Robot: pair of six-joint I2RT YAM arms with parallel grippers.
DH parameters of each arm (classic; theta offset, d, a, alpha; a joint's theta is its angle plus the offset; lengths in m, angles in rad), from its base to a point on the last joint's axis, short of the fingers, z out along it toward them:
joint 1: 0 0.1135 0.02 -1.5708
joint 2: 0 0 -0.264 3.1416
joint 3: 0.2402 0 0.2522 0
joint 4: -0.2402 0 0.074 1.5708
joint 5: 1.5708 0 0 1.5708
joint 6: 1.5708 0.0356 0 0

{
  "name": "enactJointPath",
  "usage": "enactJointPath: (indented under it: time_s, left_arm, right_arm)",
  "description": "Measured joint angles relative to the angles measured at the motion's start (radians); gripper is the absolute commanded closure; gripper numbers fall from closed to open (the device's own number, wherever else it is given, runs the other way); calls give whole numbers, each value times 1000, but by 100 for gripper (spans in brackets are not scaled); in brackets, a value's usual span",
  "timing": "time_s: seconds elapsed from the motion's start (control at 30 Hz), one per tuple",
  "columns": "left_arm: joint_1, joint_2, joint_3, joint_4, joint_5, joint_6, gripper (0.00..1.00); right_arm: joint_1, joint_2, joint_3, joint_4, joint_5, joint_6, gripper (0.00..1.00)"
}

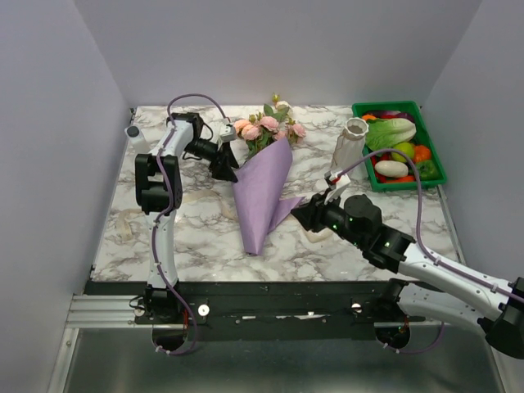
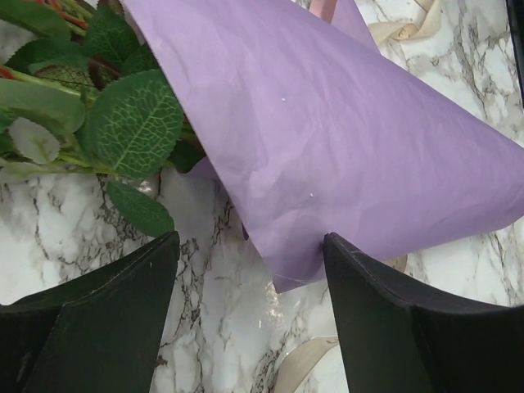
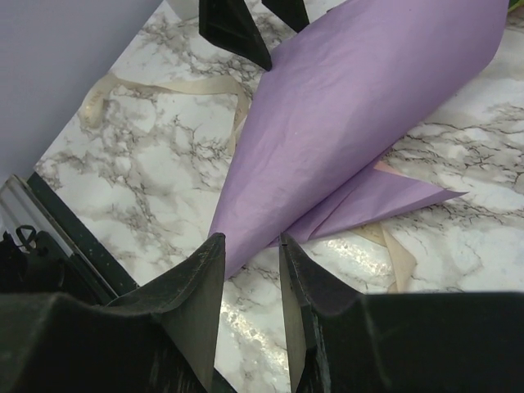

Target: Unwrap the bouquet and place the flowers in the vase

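The bouquet's lilac paper cone point(image 1: 264, 192) lies on the marble table with its point toward me. Pink and cream flowers point(image 1: 266, 127) with green leaves point(image 2: 131, 123) stick out of its far mouth. My left gripper point(image 1: 227, 172) stands open at the cone's upper left edge. In its wrist view the gripper point(image 2: 250, 241) shows the paper's corner point(image 2: 303, 262) touching its right finger, and nothing is gripped. My right gripper point(image 1: 300, 214) is open by a narrow gap beside the cone's lower right flap. In the right wrist view the cone's narrow end and the table show between the gripper's fingers. The vase point(image 1: 352, 143) stands upright at the back right.
Loose cream ribbon point(image 3: 188, 86) lies on the table left of the cone, and more ribbon point(image 2: 307, 364) lies under the left gripper. A green tray point(image 1: 439, 164) of plastic vegetables sits at the far right. A small clear tube point(image 1: 133, 136) stands at the back left corner.
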Motion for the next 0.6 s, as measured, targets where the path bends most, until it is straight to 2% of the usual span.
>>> enactJointPath:
  time_s: [0.07, 0.17, 0.2, 0.23, 0.4, 0.6]
  left_arm:
    - [-2, -4, -26, 0, 3, 28, 20]
    - [-2, -5, -51, -3, 3, 53, 29]
    - [-2, -5, -53, -3, 3, 57, 39]
    - [-3, -6, -53, -3, 3, 60, 45]
    - [-10, -18, -65, -4, -3, 58, 65]
    - [-17, -66, -134, -2, -9, 60, 75]
  right_arm:
    - [0, 12, 0, 3, -4, 0, 59]
    - [0, 27, 0, 4, -7, 0, 59]
    - [0, 31, 0, 4, -7, 0, 59]
    - [0, 34, 0, 4, -7, 0, 59]
    - [0, 43, 0, 13, -7, 0, 59]
    - [-2, 43, 0, 21, -10, 8, 60]
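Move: The wrapping paper's left corner lies right at the open left fingers, about 1 cm to their right and 1 cm lower. The flowers are roughly 12 cm farther out and 9 cm to the right; the loose ribbon lies about 7 cm back and 2 cm left, some 4 cm below. From the right hand, that paper corner is some 16 cm ahead, 18 cm left and 12 cm lower. The left fingers dip slightly, close on the wrapping paper's left edge and draw it back about 3 cm. ##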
